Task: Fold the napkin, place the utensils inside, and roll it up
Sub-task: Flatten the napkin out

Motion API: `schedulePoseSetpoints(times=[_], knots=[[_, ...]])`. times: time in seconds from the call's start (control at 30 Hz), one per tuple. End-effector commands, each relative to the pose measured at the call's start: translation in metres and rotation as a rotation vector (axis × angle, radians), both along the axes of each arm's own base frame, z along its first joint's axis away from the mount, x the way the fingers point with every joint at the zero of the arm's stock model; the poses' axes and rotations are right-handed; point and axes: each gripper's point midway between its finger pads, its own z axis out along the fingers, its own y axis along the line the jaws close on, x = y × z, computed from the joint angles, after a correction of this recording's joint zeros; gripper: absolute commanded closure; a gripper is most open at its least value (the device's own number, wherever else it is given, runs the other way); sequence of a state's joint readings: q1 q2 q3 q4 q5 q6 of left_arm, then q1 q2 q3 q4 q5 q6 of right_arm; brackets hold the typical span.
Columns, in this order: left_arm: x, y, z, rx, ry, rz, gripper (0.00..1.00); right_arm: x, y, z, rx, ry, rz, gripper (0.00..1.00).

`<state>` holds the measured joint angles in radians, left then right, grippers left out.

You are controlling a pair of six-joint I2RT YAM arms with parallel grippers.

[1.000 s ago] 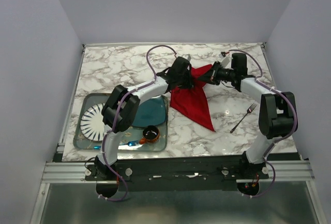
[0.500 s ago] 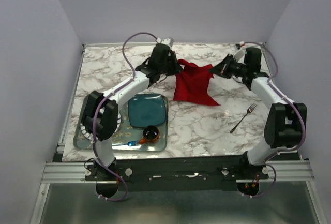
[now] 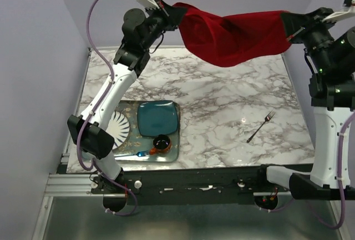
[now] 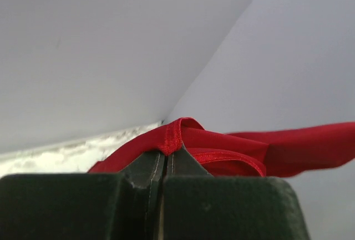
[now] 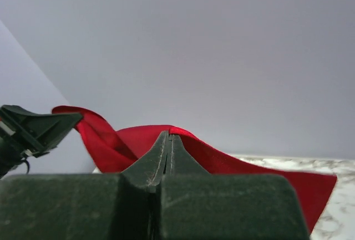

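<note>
The red napkin (image 3: 233, 35) hangs stretched in the air high above the far half of the table, sagging in the middle. My left gripper (image 3: 176, 10) is shut on its left corner; in the left wrist view the hemmed napkin (image 4: 222, 148) is pinched at the tips of the left gripper (image 4: 167, 152). My right gripper (image 3: 288, 21) is shut on the right corner, and the right wrist view shows the napkin (image 5: 233, 159) folded over the tips of the right gripper (image 5: 169, 136). The silver fork (image 3: 260, 127) lies on the marble at the right.
A clear tray (image 3: 91, 150) at the near left holds a teal square plate (image 3: 158, 117), a white patterned plate (image 3: 117, 130), a small dark cup (image 3: 161, 142) and a blue plastic utensil (image 3: 136, 154). Grey walls close in on three sides.
Both arms have risen from the table and spread apart, lifting the napkin off the marble and pulling it out wide between them. The left gripper closed on its corner.
</note>
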<state>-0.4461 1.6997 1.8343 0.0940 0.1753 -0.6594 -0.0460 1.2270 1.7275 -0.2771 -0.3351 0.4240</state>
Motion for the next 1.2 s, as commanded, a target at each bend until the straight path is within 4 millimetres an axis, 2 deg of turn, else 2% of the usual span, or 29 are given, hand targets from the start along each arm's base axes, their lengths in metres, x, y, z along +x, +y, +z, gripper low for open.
schedulePoseSetpoints(times=[0.0,0.07,0.1,0.13,0.2,0.27,0.3,0.33,0.37,0.4,0.43,0.47,0.5,0.6,0.63,0.7,0.73,0.8,0.83,0.87,0.9,0.93,0.97,1.0,1.03,1.07,1.1,1.13,1.17], knots=[[-0.002,0.028,0.056,-0.099,-0.086,0.051,1.00,0.007,-0.025,-0.015,-0.022,0.089,-0.145,0.99],[0.005,0.037,0.070,-0.151,-0.119,0.067,1.00,0.012,-0.025,-0.007,-0.016,0.072,-0.146,0.99],[0.017,0.036,0.063,-0.164,-0.107,0.067,1.00,0.018,-0.026,-0.005,-0.015,0.068,-0.148,0.99],[0.019,0.038,0.075,-0.232,-0.122,0.048,1.00,0.032,-0.027,-0.013,-0.009,0.087,-0.150,0.99],[0.046,0.038,0.060,-0.280,-0.099,0.032,1.00,0.045,-0.029,-0.003,-0.005,0.066,-0.160,0.99],[0.057,0.040,0.076,-0.404,-0.097,-0.014,1.00,0.066,-0.033,0.004,-0.008,0.053,-0.171,0.99],[0.087,0.034,0.048,-0.427,-0.042,-0.025,1.00,0.074,-0.033,0.006,-0.006,0.050,-0.173,0.99],[0.085,0.035,0.069,-0.477,-0.097,-0.055,1.00,0.080,-0.034,0.011,-0.007,0.041,-0.175,0.99],[0.093,0.033,0.068,-0.533,-0.074,-0.085,1.00,0.100,-0.035,0.000,-0.015,0.067,-0.174,0.99],[0.123,0.021,0.032,-0.542,-0.015,-0.093,1.00,0.100,-0.037,0.016,-0.019,0.025,-0.185,0.99],[0.116,0.022,0.060,-0.584,-0.074,-0.129,1.00,0.106,-0.039,0.017,-0.025,0.021,-0.194,0.99],[0.122,0.019,0.057,-0.614,-0.067,-0.144,1.00,0.111,-0.043,0.016,-0.033,0.024,-0.205,0.99],[0.142,0.011,0.029,-0.645,-0.017,-0.152,1.00,0.121,-0.047,0.012,-0.039,0.034,-0.210,0.99],[0.140,0.011,0.034,-0.658,-0.043,-0.149,1.00,0.110,-0.053,0.028,-0.064,-0.004,-0.230,0.99],[0.145,0.007,0.019,-0.631,-0.017,-0.140,1.00,0.108,-0.053,0.024,-0.071,0.005,-0.233,0.99],[0.137,0.005,0.023,-0.594,-0.027,-0.149,1.00,0.098,-0.052,0.021,-0.088,0.015,-0.227,0.99],[0.136,0.003,0.019,-0.581,-0.022,-0.158,1.00,0.078,-0.048,0.029,-0.093,-0.005,-0.218,0.99],[0.130,-0.007,0.011,-0.549,-0.001,-0.223,1.00,0.078,-0.046,-0.016,-0.080,0.103,-0.199,0.99],[0.132,-0.012,-0.001,-0.537,0.043,-0.240,1.00,0.052,-0.043,-0.012,-0.065,0.091,-0.197,0.99],[0.128,-0.020,-0.014,-0.503,0.082,-0.290,1.00,0.057,-0.041,-0.069,-0.037,0.223,-0.183,0.99],[0.126,-0.022,-0.023,-0.485,0.113,-0.314,1.00,0.047,-0.035,-0.088,-0.022,0.263,-0.151,0.99],[0.130,-0.027,-0.061,-0.460,0.196,-0.337,1.00,0.037,-0.029,-0.110,-0.006,0.310,-0.127,0.99],[0.128,-0.029,-0.081,-0.437,0.253,-0.356,1.00,0.016,-0.022,-0.120,0.033,0.311,-0.100,0.99],[0.118,-0.028,-0.097,-0.382,0.310,-0.392,1.00,0.011,-0.009,-0.188,0.046,0.453,-0.044,0.99],[0.120,-0.025,-0.166,-0.346,0.472,-0.362,1.00,0.003,-0.001,-0.222,0.056,0.517,-0.013,0.99],[0.117,-0.019,-0.194,-0.313,0.521,-0.346,1.00,-0.007,0.006,-0.242,0.087,0.548,0.015,0.99],[0.108,-0.014,-0.216,-0.286,0.585,-0.351,0.94,-0.022,0.019,-0.306,0.114,0.699,0.063,0.99],[0.107,-0.003,-0.257,-0.259,0.710,-0.325,0.93,-0.031,0.030,-0.333,0.129,0.761,0.109,0.95],[0.103,-0.001,-0.277,-0.217,0.770,-0.327,0.82,-0.035,0.037,-0.353,0.150,0.796,0.134,0.88]])
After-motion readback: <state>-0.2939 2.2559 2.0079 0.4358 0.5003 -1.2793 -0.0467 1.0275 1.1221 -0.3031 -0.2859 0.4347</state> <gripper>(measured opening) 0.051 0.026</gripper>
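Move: Both hands hold the red napkin stretched between them, high up; the clear marble it is to go down on lies some 40 cm below. From the left hand it is about 15 cm to the right and 8 cm back, with the teal plate 18 cm back and 10 cm left. From the right hand the clear marble is roughly 16 cm left and 2 cm ahead; the fork lies 13 cm back and 3 cm to the right. Keeping their pinch on the napkin, both hands lift a little and fling it forward away from the base, the left arcing up and then out nearly 20 cm with a 30-degree roll that dips its left side, the right out some 15 cm. Then they turn back and sink towards the clear marble, the right pulling back all the way and dropping about 20 cm, the left easing back a little and ending some 15 cm lower than it began, both sets of fingers tipping down some 25 degrees. ##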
